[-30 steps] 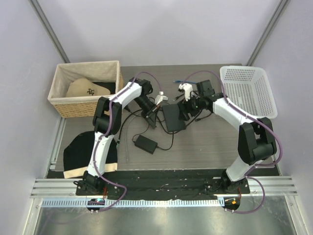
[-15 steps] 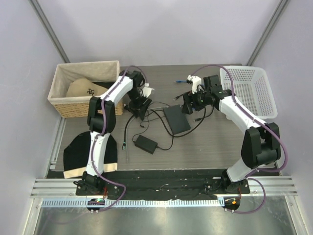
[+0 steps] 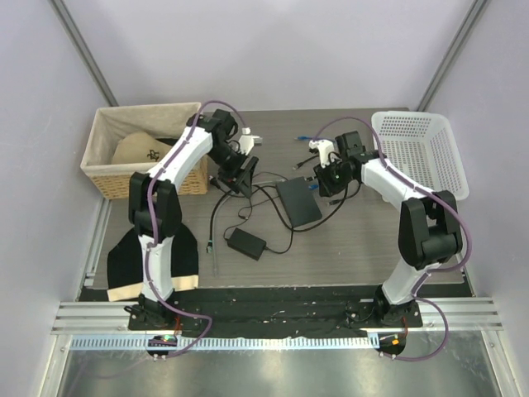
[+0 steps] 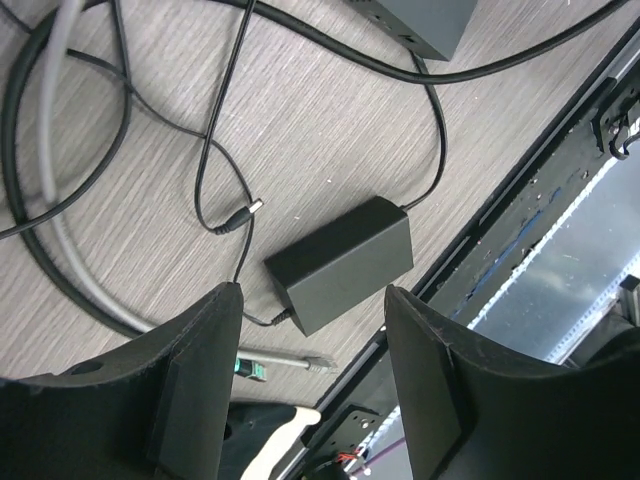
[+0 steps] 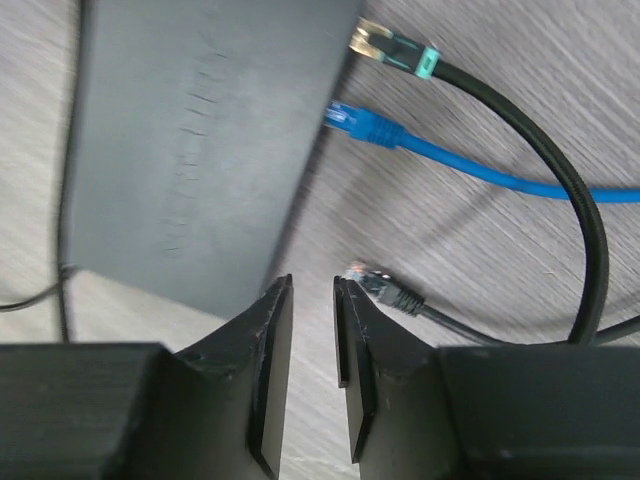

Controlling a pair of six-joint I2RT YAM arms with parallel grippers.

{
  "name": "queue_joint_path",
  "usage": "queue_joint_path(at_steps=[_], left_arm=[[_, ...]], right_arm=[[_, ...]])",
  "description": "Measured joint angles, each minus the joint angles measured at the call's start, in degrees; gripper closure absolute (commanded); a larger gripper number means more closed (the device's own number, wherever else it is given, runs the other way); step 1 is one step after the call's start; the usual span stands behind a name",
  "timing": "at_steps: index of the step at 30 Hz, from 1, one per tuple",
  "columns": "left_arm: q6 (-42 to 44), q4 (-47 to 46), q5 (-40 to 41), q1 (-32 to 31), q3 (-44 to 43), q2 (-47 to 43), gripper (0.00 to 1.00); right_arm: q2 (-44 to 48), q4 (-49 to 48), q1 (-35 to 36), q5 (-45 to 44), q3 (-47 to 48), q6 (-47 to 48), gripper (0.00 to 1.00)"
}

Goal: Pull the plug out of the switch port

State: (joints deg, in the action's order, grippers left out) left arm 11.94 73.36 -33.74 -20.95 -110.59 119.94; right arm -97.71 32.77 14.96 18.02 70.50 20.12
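The switch [image 3: 298, 201] is a flat black box at the table's middle; in the right wrist view its top [image 5: 200, 140] fills the upper left. The bright-blue plug [image 5: 356, 123] sits against the switch's edge, apparently in a socket, and its blue cable [image 5: 500, 178] runs off right. My right gripper [image 5: 313, 290] hangs just below that plug, beside the switch's edge, jaws a narrow gap apart with nothing between them; it also shows in the top view [image 3: 325, 180]. My left gripper [image 4: 312, 330] is wide open and empty above the adapter brick [image 4: 340, 262]; in the top view [image 3: 238, 172] it is left of the switch.
Thin black cords loop over the table [image 3: 248, 198]. Two loose black-cord plugs [image 5: 392, 50] [image 5: 382, 284] lie beside the blue plug. A grey cable with a green plug [image 4: 252, 370] lies by the brick. A wicker basket [image 3: 103, 178] stands back left, a white basket [image 3: 446, 186] back right, dark cloth [image 3: 124, 256] front left.
My left arm has swung from beside the switch back and left toward the wicker basket. The switch has shifted a little. My right gripper stayed by the switch's far edge, moving only slightly.
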Motion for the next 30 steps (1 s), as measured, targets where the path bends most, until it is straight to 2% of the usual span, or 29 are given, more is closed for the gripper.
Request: queue_joint_path(at_steps=[9, 14, 21, 23, 27, 30], left_arm=[[1.0, 0.1, -0.1, 1.3, -3.1, -1.4, 0.37], [1.6, 0.1, -0.4, 1.4, -3.7, -1.4, 0.36], [0.4, -1.6, -2.5, 1.4, -3.3, -1.2, 0.36], [0.3, -1.7, -2.6, 1.4, -3.3, -0.9, 0.36], [-0.1, -2.1, -2.7, 1.4, -2.7, 0.4, 0.36], [-1.4, -2.4, -2.7, 1.4, -2.5, 1.9, 0.36]], right_arm=[[-6.7, -3.1, 2.3, -5.9, -2.6, 2.2, 0.74], [-6.6, -2.5, 7.6, -6.4, -4.0, 4.2, 0.73], [-3.8, -1.0, 18.6, -2.8, -4.5, 5.5, 0.72], [-3.1, -0.8, 20.7, -2.4, -4.5, 5.6, 0.67], [-1.6, 2.2, 20.0, -2.8, -2.6, 6.2, 0.48], [-0.1, 4.1, 17.3, -0.9, 1.8, 5.4, 0.43]])
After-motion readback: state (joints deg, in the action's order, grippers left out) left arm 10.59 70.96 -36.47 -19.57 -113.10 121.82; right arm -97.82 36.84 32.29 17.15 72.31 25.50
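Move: The switch lies about 8 cm to the right hand's left, 3 cm back and 7 cm below. Near its port side, the blue plug is some 3 cm ahead and 3 cm left of that hand, while a loose black plug lies about 2 cm back and 3 cm to its right, both 8 cm lower. The power adapter sits roughly 16 cm left and 12 cm back of the switch. From the left hand, the switch is about 14 cm right, 2 cm back, 12 cm below. Against the switch's port side goes the right hand: it sinks some 6 cm beside it, then sweeps left and back about 10 cm each way, nearly shut fingers low, pushing the switch along while the wrist turns counter-clockwise about 25 degrees. It then lifts some 4.5 cm, comes a little forward and opens its fingers. The left hand, open and empty, edges 2 cm forward, rising slightly and sinking back. ##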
